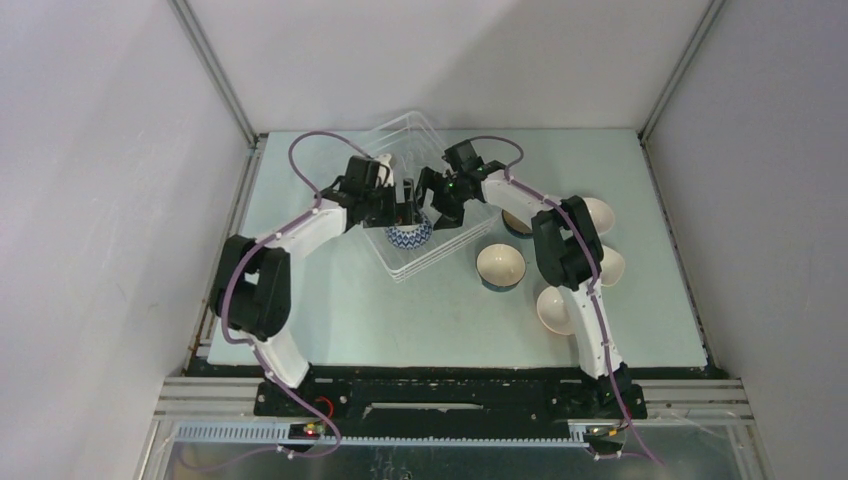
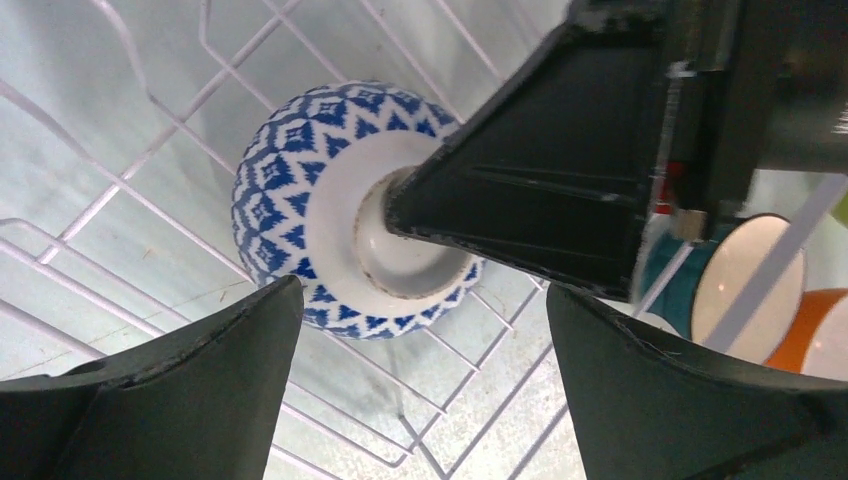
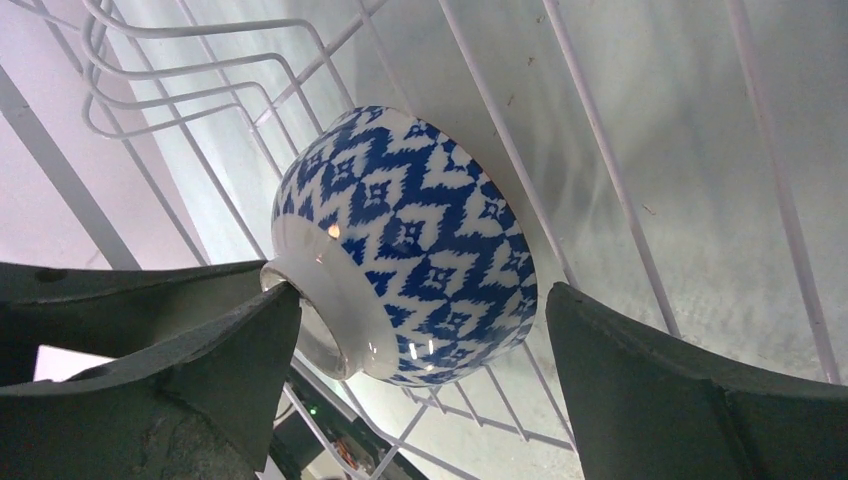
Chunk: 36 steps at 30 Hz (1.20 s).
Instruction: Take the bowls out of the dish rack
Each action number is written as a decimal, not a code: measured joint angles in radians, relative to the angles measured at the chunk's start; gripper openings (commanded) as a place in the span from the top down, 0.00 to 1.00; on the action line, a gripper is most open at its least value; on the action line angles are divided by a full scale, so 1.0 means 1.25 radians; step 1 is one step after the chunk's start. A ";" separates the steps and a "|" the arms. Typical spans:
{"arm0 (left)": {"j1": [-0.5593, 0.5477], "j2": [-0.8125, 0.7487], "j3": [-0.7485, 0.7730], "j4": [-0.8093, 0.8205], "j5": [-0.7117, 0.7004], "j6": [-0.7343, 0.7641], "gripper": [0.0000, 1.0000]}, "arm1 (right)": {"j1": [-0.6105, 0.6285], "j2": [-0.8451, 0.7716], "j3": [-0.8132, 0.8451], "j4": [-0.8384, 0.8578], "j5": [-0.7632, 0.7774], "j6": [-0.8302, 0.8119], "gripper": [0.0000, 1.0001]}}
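A blue-and-white patterned bowl [image 1: 409, 238] lies on its side among the tines of the white wire dish rack [image 1: 425, 135]. In the right wrist view the bowl [image 3: 420, 240] sits between my right gripper's [image 3: 420, 300] open fingers, and the left finger [image 3: 230, 350] touches its white foot ring. My left gripper [image 2: 425, 400] is open over the bowl [image 2: 285, 190], with part of the bowl between its fingers. One finger [image 2: 540, 190] of the right gripper covers the bowl's foot there. From above, both grippers, left [image 1: 404, 214] and right [image 1: 433, 214], meet over the bowl.
Several bowls stand upright on the table right of the rack, among them one [image 1: 500, 265] close to the rack and another [image 1: 556, 310] beside the right arm. The left wrist view shows a teal bowl [image 2: 665, 290] and an orange one [image 2: 810, 335] beyond the rack.
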<state>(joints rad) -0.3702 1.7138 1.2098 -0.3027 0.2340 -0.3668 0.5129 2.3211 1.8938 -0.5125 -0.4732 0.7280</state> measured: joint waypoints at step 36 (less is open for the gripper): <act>0.072 0.089 -0.032 0.210 0.130 0.043 0.11 | -0.024 -0.041 -0.168 0.357 -0.112 0.151 0.25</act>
<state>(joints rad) -0.2802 1.8256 1.1698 -0.0406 0.3969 -0.3130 0.4828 2.2696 1.6840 -0.0662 -0.6136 0.9165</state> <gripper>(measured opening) 0.976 0.777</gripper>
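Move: From the left hand, the blue-and-white bowl, last in the dish rack, lies some 5 cm below, about 2 cm to the right and level front to back. From the right hand its middle is about 4 cm back, 6 cm to the left and 1 cm lower. Outside the rack, the cream bowl stands some 11 cm back and 16 cm to the right of the right hand, the brown-lined bowl 1 cm back and 20 cm right, both roughly 4 cm lower. The left hand, fingers staying wide open, sinks about 3 cm to the foot side of the blue-and-white bowl, then goes forward some 4 cm, easing slightly back up with its fingertips tipping up, until they are against the bowl's underside. Beside it the right hand rises a couple of centimetres while edging forward and left, tilts its fingers up towards the left by about 15 degrees, and partly closes them to pinch the bowl between foot and rim. ##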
